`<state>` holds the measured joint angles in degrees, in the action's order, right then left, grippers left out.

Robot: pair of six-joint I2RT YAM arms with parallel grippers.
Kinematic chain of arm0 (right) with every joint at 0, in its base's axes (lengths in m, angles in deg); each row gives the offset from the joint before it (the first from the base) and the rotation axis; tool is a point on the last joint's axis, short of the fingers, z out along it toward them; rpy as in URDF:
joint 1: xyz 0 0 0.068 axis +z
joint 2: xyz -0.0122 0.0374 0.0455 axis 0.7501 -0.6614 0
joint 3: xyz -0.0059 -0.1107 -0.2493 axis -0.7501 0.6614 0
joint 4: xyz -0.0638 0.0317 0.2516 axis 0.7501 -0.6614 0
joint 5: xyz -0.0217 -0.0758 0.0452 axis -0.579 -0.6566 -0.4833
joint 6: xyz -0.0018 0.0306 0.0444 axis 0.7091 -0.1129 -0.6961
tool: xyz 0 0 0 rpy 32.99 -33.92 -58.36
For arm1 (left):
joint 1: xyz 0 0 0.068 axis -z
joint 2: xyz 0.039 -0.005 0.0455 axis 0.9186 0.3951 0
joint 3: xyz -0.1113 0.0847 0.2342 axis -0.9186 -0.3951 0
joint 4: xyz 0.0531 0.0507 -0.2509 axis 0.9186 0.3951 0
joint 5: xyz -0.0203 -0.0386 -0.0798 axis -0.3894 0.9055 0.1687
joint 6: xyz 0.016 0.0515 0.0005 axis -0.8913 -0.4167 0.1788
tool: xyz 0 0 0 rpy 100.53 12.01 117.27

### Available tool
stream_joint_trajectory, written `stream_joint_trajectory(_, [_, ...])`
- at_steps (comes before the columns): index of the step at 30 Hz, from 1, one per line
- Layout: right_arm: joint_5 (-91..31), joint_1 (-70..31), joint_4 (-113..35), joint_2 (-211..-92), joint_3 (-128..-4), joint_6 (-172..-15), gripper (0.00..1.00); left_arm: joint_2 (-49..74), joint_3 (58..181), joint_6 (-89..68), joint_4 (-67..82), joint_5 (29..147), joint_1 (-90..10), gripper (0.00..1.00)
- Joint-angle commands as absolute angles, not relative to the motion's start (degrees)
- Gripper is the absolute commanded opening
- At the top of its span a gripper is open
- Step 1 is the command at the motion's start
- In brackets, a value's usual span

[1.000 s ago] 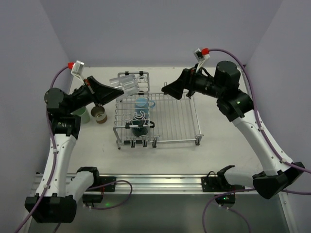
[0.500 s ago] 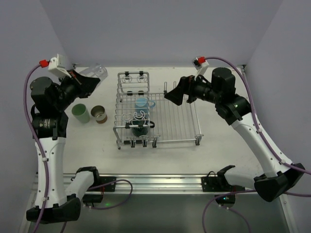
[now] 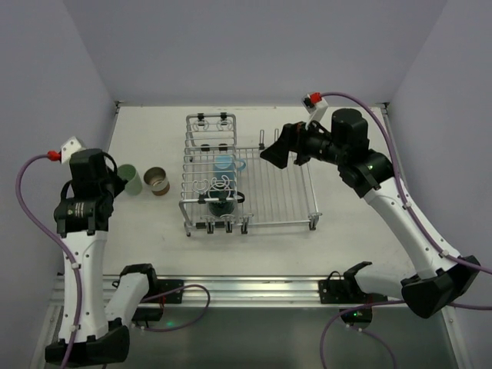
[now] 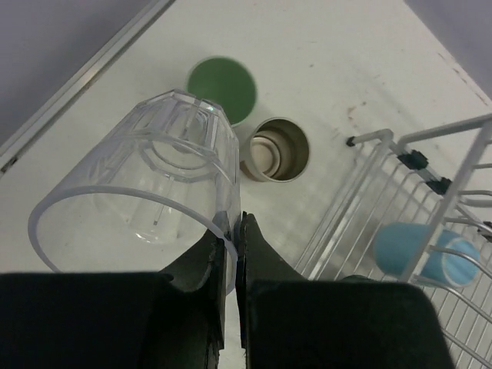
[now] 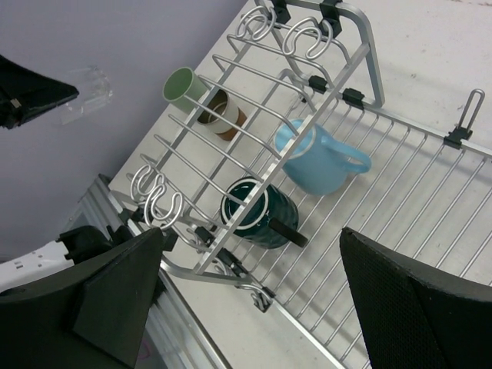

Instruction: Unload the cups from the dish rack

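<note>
My left gripper [image 4: 234, 223] is shut on the rim of the clear glass [image 4: 146, 169], held tilted above the table at the far left. Just beyond it the pale green cup [image 4: 221, 88] and the brown cream-lined cup [image 4: 280, 150] stand on the table, left of the dish rack [image 3: 269, 184]. In the rack lie the light-blue mug [image 5: 319, 157] and the dark teal cup [image 5: 257, 211]. My right gripper [image 3: 280, 147] hangs open above the rack's flat grid, its fingers [image 5: 115, 284] wide apart with nothing between them.
The rack's taller raised section with cup loops [image 3: 215, 127] stands at its left side. The left wall [image 3: 46, 115] runs close to my left arm. The metal base rail [image 3: 254, 288] lines the near edge.
My left arm has carried the clear glass away from the rack's back left corner, out to the left and nearer, beside the green cup. The right gripper has shifted only slightly.
</note>
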<state>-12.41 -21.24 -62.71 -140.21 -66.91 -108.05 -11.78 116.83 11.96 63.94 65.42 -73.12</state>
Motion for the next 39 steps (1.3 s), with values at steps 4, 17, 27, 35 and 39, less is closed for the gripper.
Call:
stream_joint_trajectory(4, [-12.12,-21.35,-63.17,-140.91,-66.73,-107.69,0.99,-18.31,110.89,27.2,70.17,48.45,-73.58,0.0])
stream_joint_trajectory(17, [-12.46,-21.35,-67.22,-140.56,-68.75,-106.55,0.99,-12.86,103.76,31.71,69.55,37.72,-73.58,0.0])
stream_joint_trajectory(27, [-11.76,-21.35,-66.95,-139.42,-67.35,-107.6,0.99,-10.58,103.67,31.62,72.63,35.78,-73.58,0.0])
stream_joint_trajectory(35, [-12.9,-21.35,-68.0,-136.61,-65.59,-107.34,0.99,-16.41,100.33,31.61,64.89,40.44,-73.76,0.0])
stream_joint_trajectory(39, [-12.9,-21.35,-68.97,-136.61,-66.29,-107.08,0.99,-8.73,101.04,33.82,67.81,42.97,-73.76,0.0])
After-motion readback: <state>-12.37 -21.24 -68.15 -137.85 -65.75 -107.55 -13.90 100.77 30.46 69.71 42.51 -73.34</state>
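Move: The left hand already holds the clear plastic cup, above an open patch of table roughly 3 cm back, 5 cm to its left and some 28 cm below. Also from that hand, the green cup stands about 13 cm ahead, 5 cm left; the brown-and-steel cup is 13 cm ahead, 4 cm right, both some 23 cm below. From the right hand, the patch is about 50 cm left, 7 cm back and 34 cm below. Down, with back and left mixed in, the left hand carries the clear cup towards the open table nearer the base than the green cup, sinking about 10 cm, then almost halting. The wrist swings nearly 30 degrees counter-clockwise and tips somewhat down; the fingers keep their pinch on the cup's wall. The empty, open right hand sinks about 2 cm, then eases slightly back. ##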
